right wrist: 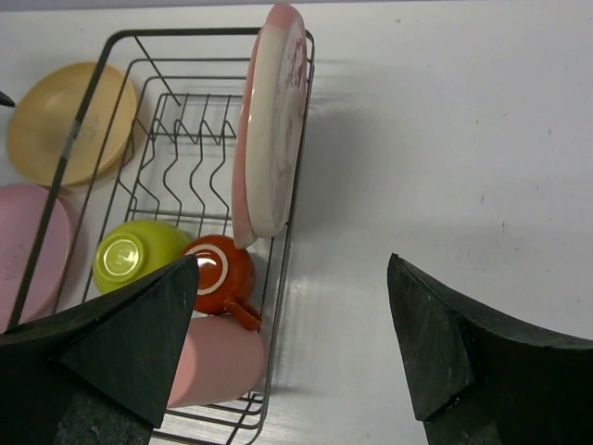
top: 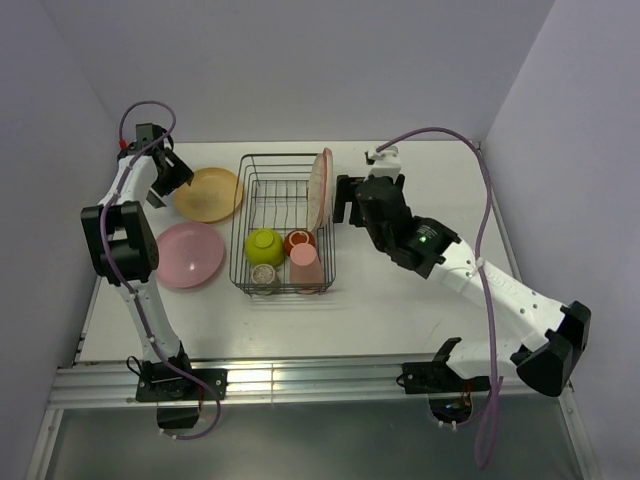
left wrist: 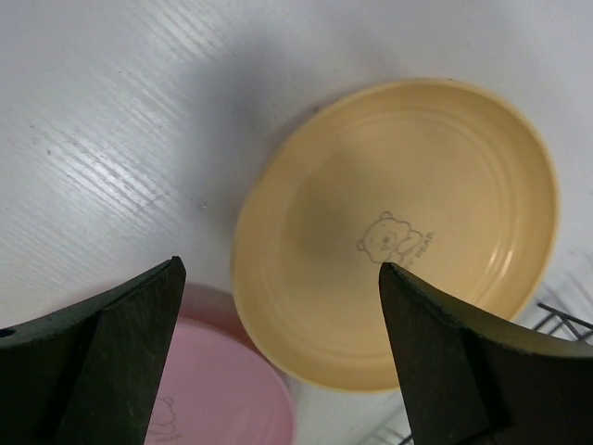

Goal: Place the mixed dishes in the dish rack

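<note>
The dish rack [top: 280, 156] [right wrist: 185, 31] stands mid-table. Two pink-and-cream plates [top: 320, 188] [right wrist: 273, 120] stand on edge against its right side. Inside it at the near end are the lime-green bowl [top: 264, 245] [right wrist: 134, 255], the red-brown mug [top: 298, 241] [right wrist: 218, 273], the salmon-pink cup [top: 306, 267] [right wrist: 218, 362] and a small grey-beige cup [top: 264, 277]. Left of the rack lie the orange-yellow plate [top: 208, 194] [left wrist: 408, 232] and the pink plate [top: 188, 253] [left wrist: 222, 399]. My left gripper [top: 172, 183] [left wrist: 280, 269] hangs open above the yellow plate's near-left rim. My right gripper [top: 343, 200] [right wrist: 292, 261] is open, just right of the rack, holding nothing.
White walls close in the table on the left, back and right. A corner of the rack's wire [left wrist: 556, 320] shows beside the yellow plate in the left wrist view. Bare white table [right wrist: 445, 167] lies right of the rack.
</note>
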Available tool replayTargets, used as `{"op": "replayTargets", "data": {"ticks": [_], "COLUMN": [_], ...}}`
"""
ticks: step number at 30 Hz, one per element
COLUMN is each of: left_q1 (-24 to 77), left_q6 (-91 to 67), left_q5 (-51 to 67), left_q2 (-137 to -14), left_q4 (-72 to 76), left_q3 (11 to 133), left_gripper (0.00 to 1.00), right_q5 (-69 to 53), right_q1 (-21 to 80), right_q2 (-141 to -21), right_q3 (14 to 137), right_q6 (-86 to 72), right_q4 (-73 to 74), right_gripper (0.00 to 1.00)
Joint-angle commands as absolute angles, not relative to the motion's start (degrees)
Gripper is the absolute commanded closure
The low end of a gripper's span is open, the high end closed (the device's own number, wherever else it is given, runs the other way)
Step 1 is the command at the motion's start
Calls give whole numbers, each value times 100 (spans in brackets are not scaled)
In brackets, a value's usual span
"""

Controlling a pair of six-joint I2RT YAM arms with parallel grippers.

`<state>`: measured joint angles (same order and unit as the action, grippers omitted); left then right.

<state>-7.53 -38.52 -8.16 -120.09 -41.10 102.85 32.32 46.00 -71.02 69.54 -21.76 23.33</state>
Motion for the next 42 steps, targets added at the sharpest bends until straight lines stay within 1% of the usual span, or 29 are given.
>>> {"op": "replayTargets", "data": {"ticks": [1, 5, 7, 9, 11, 12, 13, 15, 16, 17, 19, 20, 22, 23, 25, 26, 30, 31, 32, 34, 35, 37, 38, 41, 42], "left_q1": [-791, -782, -791, -782, -782, -782, -782, -800, -817, -835, -922, -958, -1124, -1256, -1388, -1476, -1564, -1564, -1564, -1564, -1564, -1538, -1495, -1372, -1319], "left_q6": [-3718, -3735, -3753, -3771, -3744, -3727, -3709, -3657, -3613, -3595, -3586, -3612, -3717, -3770, -3867, -3876, -3928, -4024, -4086, -4227, -4280, -4394, -4429, -4640, -4693], "left_q5": [-1221, -1134, -1081, -1072, -1028, -1037, -1081, -1134, -1160, -1125, -1064, -1037, -862, -766, -502, -449, -202, -54, 95, 481, 953, 1465, 1938, 2914, 3066], "left_q2": [-12085, -12365, -12497, -12690, -12822, -12849, -12876, -12929, -12972, -13068, -13078, -12904, -12544, -12072, -11630, -11219, -10242, -10004, -9436, -8880, -8390, -7956, -7597, -6999, -6857], "left_q4": [-4254, -4210, -4175, -4166, -4166, -4149, -4148, -4105, -4174, -4279, -4412, -4438, -4281, -4037, -3868, -3806, -3701, -3604, -3473, -2974, -2849, -2429, -2287, -1619, -1478], "left_q3": [10266, 10257, 10283, 10318, 10388, 10406, 10450, 10494, 10642, 10757, 10968, 10969, 10620, 10469, 10118, 10055, 9739, 9434, 9248, 8670, 8527, 8133, 8017, 7525, 7297], "left_gripper": [9, 12, 16, 21, 35, 44, 61, 77, 98, 100, 100, 100, 100, 100, 100, 100, 100, 100, 100, 100, 100, 100, 100, 100, 100], "right_q5": [3375, 3366, 3375, 3392, 3419, 3471, 3480, 3515, 3516, 3498, 3420, 3375, 3253, 3191, 2920, 2805, 2330, 2225, 2015, 1742, 1618, 1214, 1056, 362, 169], "right_q1": [4614, 4614, 4614, 4614, 4614, 4623, 4614, 4614, 4614, 4614, 4623, 4623, 4623, 4623, 4623, 4623, 4623, 4623, 4623, 4614, 4623, 4614, 4614, 4614, 4606], "right_q2": [-6654, -6513, -6478, -6434, -6346, -6302, -6250, -6100, -6056, -5969, -5941, -5968, -6038, -6116, -6196, -6196, -6223, -6223, -6240, -6310, -6432, -6626, -6670, -6864, -6934], "right_q3": [6926, 6908, 6873, 6873, 6864, 6829, 6803, 6768, 6768, 6768, 6794, 6811, 6969, 7057, 7119, 7154, 7233, 7233, 7260, 7365, 7522, 7707, 7856, 8085, 8164], "right_q6": [-2145, -2127, -2136, -2162, -2171, -2188, -2197, -2241, -2259, -2294, -2355, -2382, -2504, -2574, -2663, -2724, -2918, -2927, -2944, -2927, -2944, -3014, -3084, -3181, -3173], "right_q4": [1995, 2065, 2092, 2206, 2328, 2355, 2364, 2426, 2452, 2478, 2513, 2592, 2706, 2794, 2839, 2813, 2778, 2743, 2681, 2637, 2645, 2654, 2576, 2226, 2163], "right_gripper": [11, 11, 11, 11, 11, 11, 11, 11, 11, 11, 11, 11, 11, 11, 11, 11, 11, 11, 11, 11, 11, 9, 9, 8, 8]}}
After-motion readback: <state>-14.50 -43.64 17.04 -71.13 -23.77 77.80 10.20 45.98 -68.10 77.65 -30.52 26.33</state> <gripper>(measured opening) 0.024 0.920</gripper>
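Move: The yellow plate's middle lies about 5 cm ahead and 7 cm to the right of the left hand and some 8 cm below it; its back-left rim is almost straight under the open fingers. The pink plate is about 14 cm back and 4 cm right of the left hand, and the dish rack's middle some 28 cm right and 6 cm back. From the right hand the yellow plate lies roughly 20 cm ahead, 37 cm left and 27 cm below. The yellow plate's back-left rim is what the left hand sinks to, about 6.5 cm almost straight down, and its fingers shut on it in a pinch. It then lifts the plate high, some 30 cm, drawing back about 10 cm, first edging left and then swinging right, while the wrist tips up about 40 degrees. The right hand, open and empty, drifts up and slightly back, then swings left, rolling its left side up. ##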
